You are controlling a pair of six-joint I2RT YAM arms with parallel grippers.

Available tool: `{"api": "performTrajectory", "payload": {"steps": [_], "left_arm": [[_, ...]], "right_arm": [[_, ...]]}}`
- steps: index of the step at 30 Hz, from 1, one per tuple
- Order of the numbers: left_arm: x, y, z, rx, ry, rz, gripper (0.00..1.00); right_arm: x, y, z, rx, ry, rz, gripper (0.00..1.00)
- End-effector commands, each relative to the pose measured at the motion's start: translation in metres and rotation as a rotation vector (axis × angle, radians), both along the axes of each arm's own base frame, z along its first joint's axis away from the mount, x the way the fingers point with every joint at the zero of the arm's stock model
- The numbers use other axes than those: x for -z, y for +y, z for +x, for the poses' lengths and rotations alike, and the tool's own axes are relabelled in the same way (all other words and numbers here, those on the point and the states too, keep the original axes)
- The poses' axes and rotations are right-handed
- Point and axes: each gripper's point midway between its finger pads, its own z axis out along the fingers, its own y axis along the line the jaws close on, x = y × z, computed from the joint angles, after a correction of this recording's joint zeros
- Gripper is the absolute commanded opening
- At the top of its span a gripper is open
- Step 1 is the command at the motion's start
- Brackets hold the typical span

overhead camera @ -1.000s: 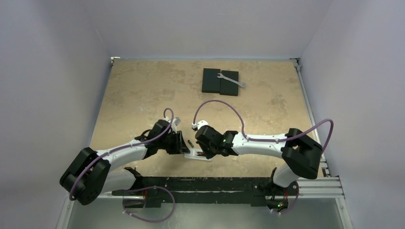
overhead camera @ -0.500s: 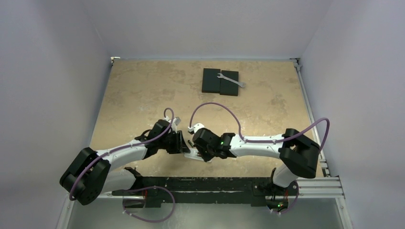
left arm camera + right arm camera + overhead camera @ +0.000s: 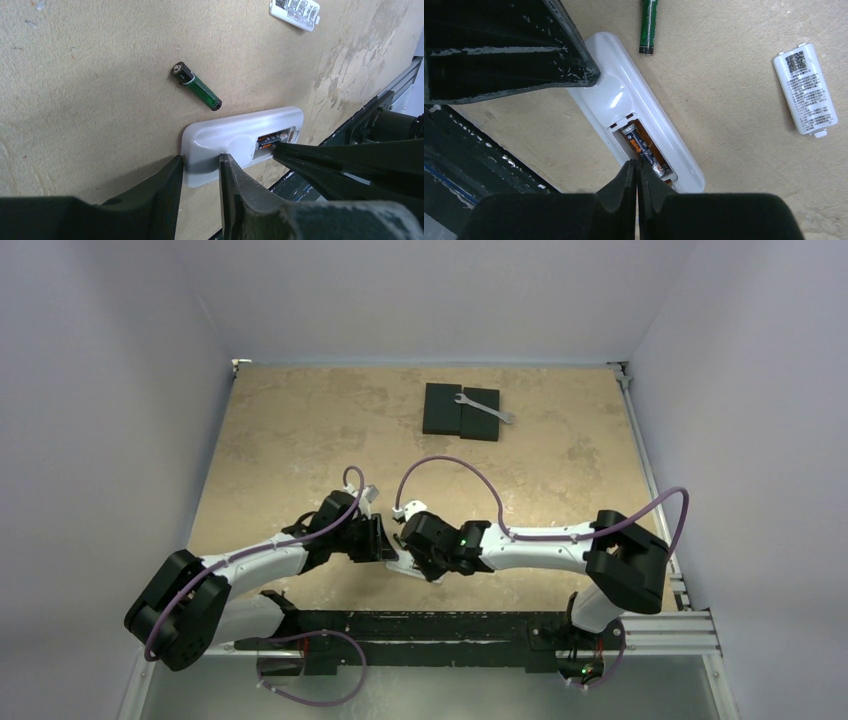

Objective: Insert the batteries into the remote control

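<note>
The white remote control (image 3: 240, 132) lies back up near the table's front edge, its battery recess uncovered. One dark battery with orange print (image 3: 641, 145) sits in the recess. A second battery, green and black (image 3: 196, 86), lies loose on the table beside the remote. My left gripper (image 3: 200, 159) is shut on the remote's end opposite the recess, one finger on its upper face, the other against its end. My right gripper (image 3: 636, 162) is shut with nothing between its fingers, its tips right at the battery in the recess. In the top view both grippers meet over the remote (image 3: 408, 563).
The remote's white battery cover (image 3: 806, 95) with a printed label lies apart on the table. Two black flat blocks (image 3: 460, 412) with a silver wrench (image 3: 485, 407) on them sit at the far middle. The black rail (image 3: 450, 625) runs just in front of the remote.
My right gripper has shifted left over the remote's recess. The left gripper and the remote have stayed put.
</note>
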Motion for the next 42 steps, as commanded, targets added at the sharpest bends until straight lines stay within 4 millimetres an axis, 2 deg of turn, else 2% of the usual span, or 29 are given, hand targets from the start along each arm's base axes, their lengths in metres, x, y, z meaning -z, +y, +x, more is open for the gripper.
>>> {"api": "performTrajectory", "payload": {"steps": [1, 4, 11, 19, 26, 42], "left_arm": [[0.002, -0.001, -0.009, 0.033, 0.001, -0.005, 0.30], [0.002, -0.002, -0.010, 0.035, 0.001, -0.005, 0.30], [0.001, -0.002, -0.009, 0.035, -0.001, -0.007, 0.30], [0.001, -0.002, -0.008, 0.033, -0.002, -0.003, 0.30], [0.001, -0.001, -0.008, 0.032, 0.000, 0.001, 0.30], [0.003, -0.001, -0.007, 0.033, 0.004, 0.006, 0.30]], "right_arm": [[-0.020, 0.019, -0.008, -0.001, 0.006, 0.067, 0.10], [-0.027, 0.020, -0.006, 0.002, -0.004, 0.077, 0.11], [-0.033, 0.022, -0.003, 0.000, -0.020, 0.083, 0.23], [-0.041, 0.023, 0.003, -0.018, -0.062, 0.094, 0.30], [-0.035, 0.021, 0.007, -0.053, -0.091, 0.057, 0.35], [-0.013, 0.025, 0.002, -0.104, -0.060, 0.024, 0.35]]}}
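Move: The loose battery in the remote's open compartment lies right at the right gripper's almost shut tips: its middle about 1 cm ahead, 1 cm left and 1 cm below. The green battery on the table is some 8 cm ahead, 6 cm left and 2 cm below; the battery cover is about 10 cm ahead, 6 cm right and 3 cm below. From the left gripper, holding the remote's end, the compartment battery is roughly 7 cm right and 3 cm back, about level. Draw the right gripper back about 1 cm at the remote's compartment, fingers starting to open, then lift it some 1.5 cm while opening to about a third and easing left and forward again. Finish by lowering about 1 cm, fingers spread on either side of the compartment battery. Keep the left gripper still, pinching the remote's end. ##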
